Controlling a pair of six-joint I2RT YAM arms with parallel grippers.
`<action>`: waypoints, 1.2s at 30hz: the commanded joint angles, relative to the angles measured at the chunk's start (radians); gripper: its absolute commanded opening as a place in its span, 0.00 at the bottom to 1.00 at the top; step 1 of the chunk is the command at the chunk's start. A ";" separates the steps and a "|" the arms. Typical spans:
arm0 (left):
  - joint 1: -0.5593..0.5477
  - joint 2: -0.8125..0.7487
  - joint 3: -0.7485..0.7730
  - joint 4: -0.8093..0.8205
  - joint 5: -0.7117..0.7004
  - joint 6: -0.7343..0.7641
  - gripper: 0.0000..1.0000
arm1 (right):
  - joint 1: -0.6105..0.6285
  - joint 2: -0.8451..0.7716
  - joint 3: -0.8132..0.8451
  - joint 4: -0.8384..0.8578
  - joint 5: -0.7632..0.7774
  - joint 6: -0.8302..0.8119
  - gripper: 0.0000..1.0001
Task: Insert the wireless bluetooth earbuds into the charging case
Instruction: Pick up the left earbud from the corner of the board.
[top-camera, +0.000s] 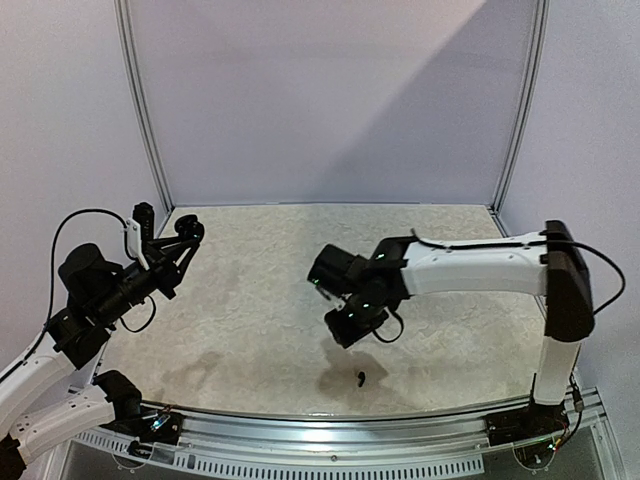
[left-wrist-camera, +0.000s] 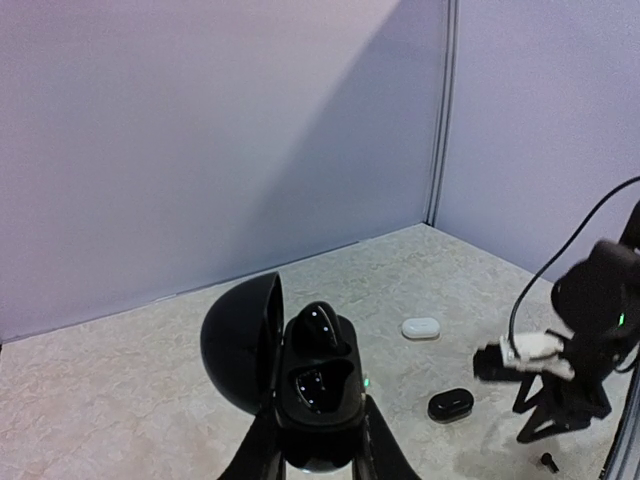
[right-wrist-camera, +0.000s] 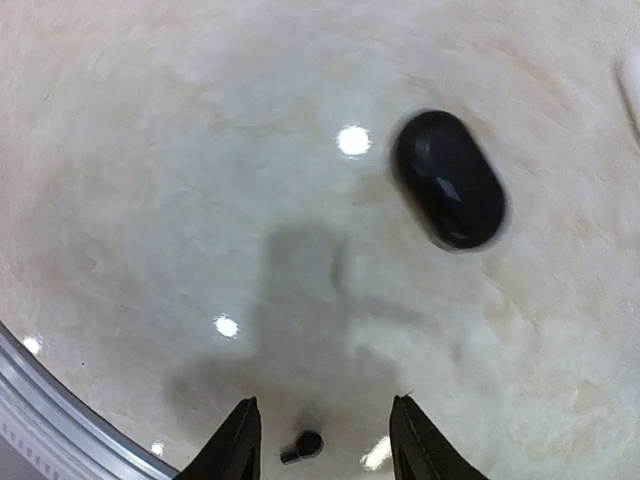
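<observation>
My left gripper is shut on the black charging case, held raised with its lid swung open to the left. A glossy black earbud sits in the far socket; the near socket shows only glossy reflections. In the top view the left gripper is up at the left. My right gripper is open above the table. A small black earbud lies on the surface below the gap between the fingers, untouched. The same earbud lies near the front edge, just in front of the right gripper.
A closed black case lies on the table beyond the right gripper, also seen as the black case. A closed white case lies farther back. The table's metal front rail runs close in front of the loose earbud.
</observation>
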 joint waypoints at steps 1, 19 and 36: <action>0.013 0.003 -0.002 0.017 0.012 0.003 0.00 | -0.025 -0.192 -0.194 0.157 -0.041 0.417 0.45; 0.013 0.012 -0.001 0.027 0.021 -0.004 0.00 | -0.030 -0.230 -0.518 0.399 -0.243 0.623 0.23; 0.013 0.018 -0.005 0.031 0.019 -0.002 0.00 | -0.034 -0.273 -0.550 0.347 -0.207 0.632 0.12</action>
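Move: The black left earbud lies about 5 cm back, 4 cm to the right and 7 cm below the right hand. The black case is some 8 cm ahead and 2 cm right of that hand, the white case about 20 cm ahead and 10 cm right, both on the board. From the left hand, the earbud is roughly 9 cm back, 23 cm right and 28 cm below. The right hand swings right, then about 6 cm back and down towards the earbud, turning clockwise, fingers narrowing. ##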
